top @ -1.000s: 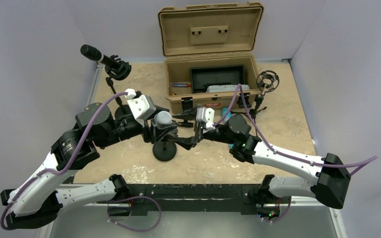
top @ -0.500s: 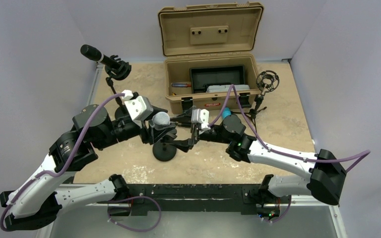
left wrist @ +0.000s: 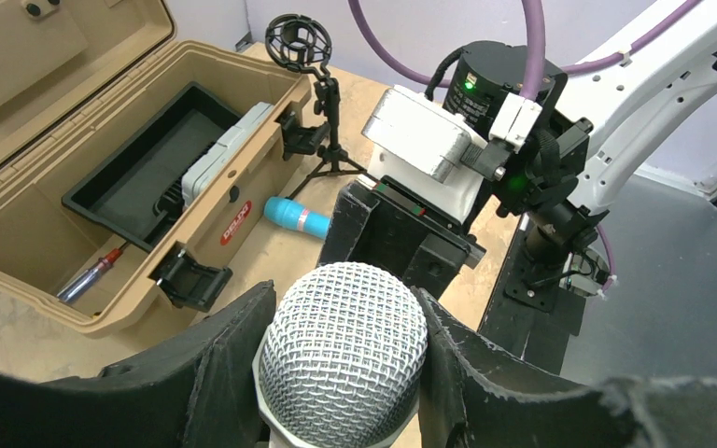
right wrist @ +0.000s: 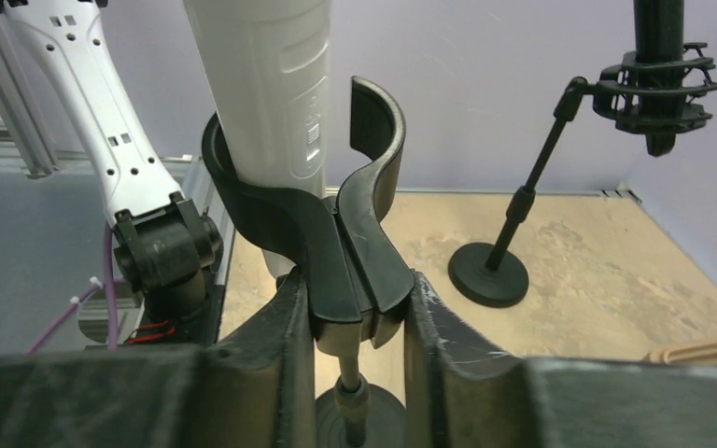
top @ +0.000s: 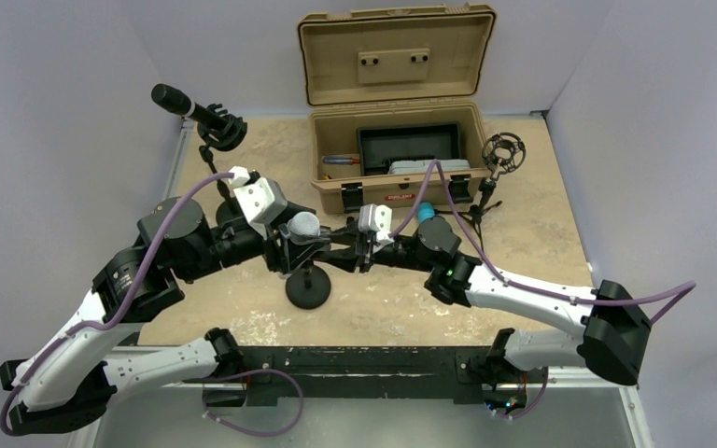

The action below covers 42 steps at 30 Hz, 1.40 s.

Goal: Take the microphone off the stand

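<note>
The microphone has a silver mesh head (left wrist: pixel 343 350) and a white body (right wrist: pixel 266 84). It stands upright in the black clip (right wrist: pixel 336 233) of a round-based stand (top: pixel 307 292) at the table's middle. My left gripper (left wrist: pixel 341 373) is shut on the microphone's head, one finger on each side; it also shows in the top view (top: pixel 301 233). My right gripper (right wrist: pixel 359 336) is shut on the base of the clip, just above the stand's thin pole (right wrist: pixel 350 397), and it shows in the top view (top: pixel 344 245) right of the microphone.
An open tan toolbox (top: pixel 378 187) stands behind the grippers, a blue cylinder (top: pixel 426 212) at its front. A second stand with a black microphone (top: pixel 187 105) is at the back left. A small tripod with an empty shock mount (top: pixel 503 154) is at the right.
My right gripper has risen and moved left from the stand's lower pole up to the clip and is shut on it. My left gripper stays on the microphone's head.
</note>
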Motion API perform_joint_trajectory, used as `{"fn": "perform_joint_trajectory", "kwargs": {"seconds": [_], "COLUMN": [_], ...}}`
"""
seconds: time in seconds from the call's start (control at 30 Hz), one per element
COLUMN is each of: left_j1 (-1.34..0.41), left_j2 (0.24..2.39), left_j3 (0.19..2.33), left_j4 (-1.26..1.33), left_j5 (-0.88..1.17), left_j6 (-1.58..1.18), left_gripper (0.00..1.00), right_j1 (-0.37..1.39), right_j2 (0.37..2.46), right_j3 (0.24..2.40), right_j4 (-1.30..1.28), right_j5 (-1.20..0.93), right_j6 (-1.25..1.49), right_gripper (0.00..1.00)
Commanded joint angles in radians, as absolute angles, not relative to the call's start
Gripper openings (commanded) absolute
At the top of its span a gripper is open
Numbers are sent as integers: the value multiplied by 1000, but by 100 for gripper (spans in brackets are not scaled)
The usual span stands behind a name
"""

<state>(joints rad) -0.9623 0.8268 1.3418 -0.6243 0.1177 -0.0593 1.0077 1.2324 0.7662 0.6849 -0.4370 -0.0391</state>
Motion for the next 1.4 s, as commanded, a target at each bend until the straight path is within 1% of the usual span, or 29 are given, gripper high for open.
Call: {"fn": "perform_joint_trajectory", "kwargs": {"seconds": [0.0, 0.13, 0.23, 0.4, 0.53, 0.7, 0.83, 1.0, 1.13, 1.37], "left_j1": [-962, -963, -963, -962, -962, -962, -962, -962, -962, -969], "left_j2": [832, 849, 874, 916, 916, 940, 976, 1043, 1098, 1128], "left_j3": [1340, 1345, 1383, 1446, 1447, 1536, 1597, 1701, 1809, 1901], "left_j4": [-587, -563, -567, -610, -621, -659, -706, -725, -758, -751], "left_j5": [109, 74, 8, -156, -259, -184, -171, -106, -156, -189], "left_j6": [-97, -108, -120, -127, -161, -141, -117, -129, -181, -171], "left_gripper": [0, 0, 0, 0, 0, 0, 0, 0, 0, 0], "right_j1": [1012, 1012, 1012, 1012, 1011, 1011, 1011, 1011, 1011, 1011], "right_j2": [1131, 1090, 1070, 985, 940, 969, 971, 1051, 1063, 1117], "right_j3": [759, 764, 769, 710, 665, 679, 665, 715, 725, 763], "right_j4": [751, 681, 601, 571, 564, 539, 609, 574, 573, 512], "right_j5": [-359, -276, -214, -125, -76, -72, -101, -107, -81, -11], "right_j6": [-32, -16, -22, -22, -19, -8, 35, 24, 20, 13], "right_gripper": [0, 0, 0, 0, 0, 0, 0, 0, 0, 0]}}
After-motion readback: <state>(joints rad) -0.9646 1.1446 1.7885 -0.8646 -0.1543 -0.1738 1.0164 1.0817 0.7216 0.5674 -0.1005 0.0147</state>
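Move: Held in the left fingers by its upper end, the white microphone still runs down into the open stand clip, some 9 cm below this hand, 2 cm ahead and level with it sideways. The right fingers already squeeze the clip's handles; its ring is about 4 cm left, 3 cm up and 1 cm back. The blue microphone lies roughly 26 cm right, 9 cm ahead and 28 cm below the right hand, the case some 28 cm ahead, 17 cm right, 20 cm lower. Easing its squeeze on the clip handles without leaving them, the right hand carries the clip about 6 cm right and slightly forward, turning clockwise, then drifts back left nearly 2 cm and farther forward. The left hand keeps its hold, taking the microphone forward towards the case with a counter-clockwise turn of about 15 degrees, then pulls it up 4 cm. ##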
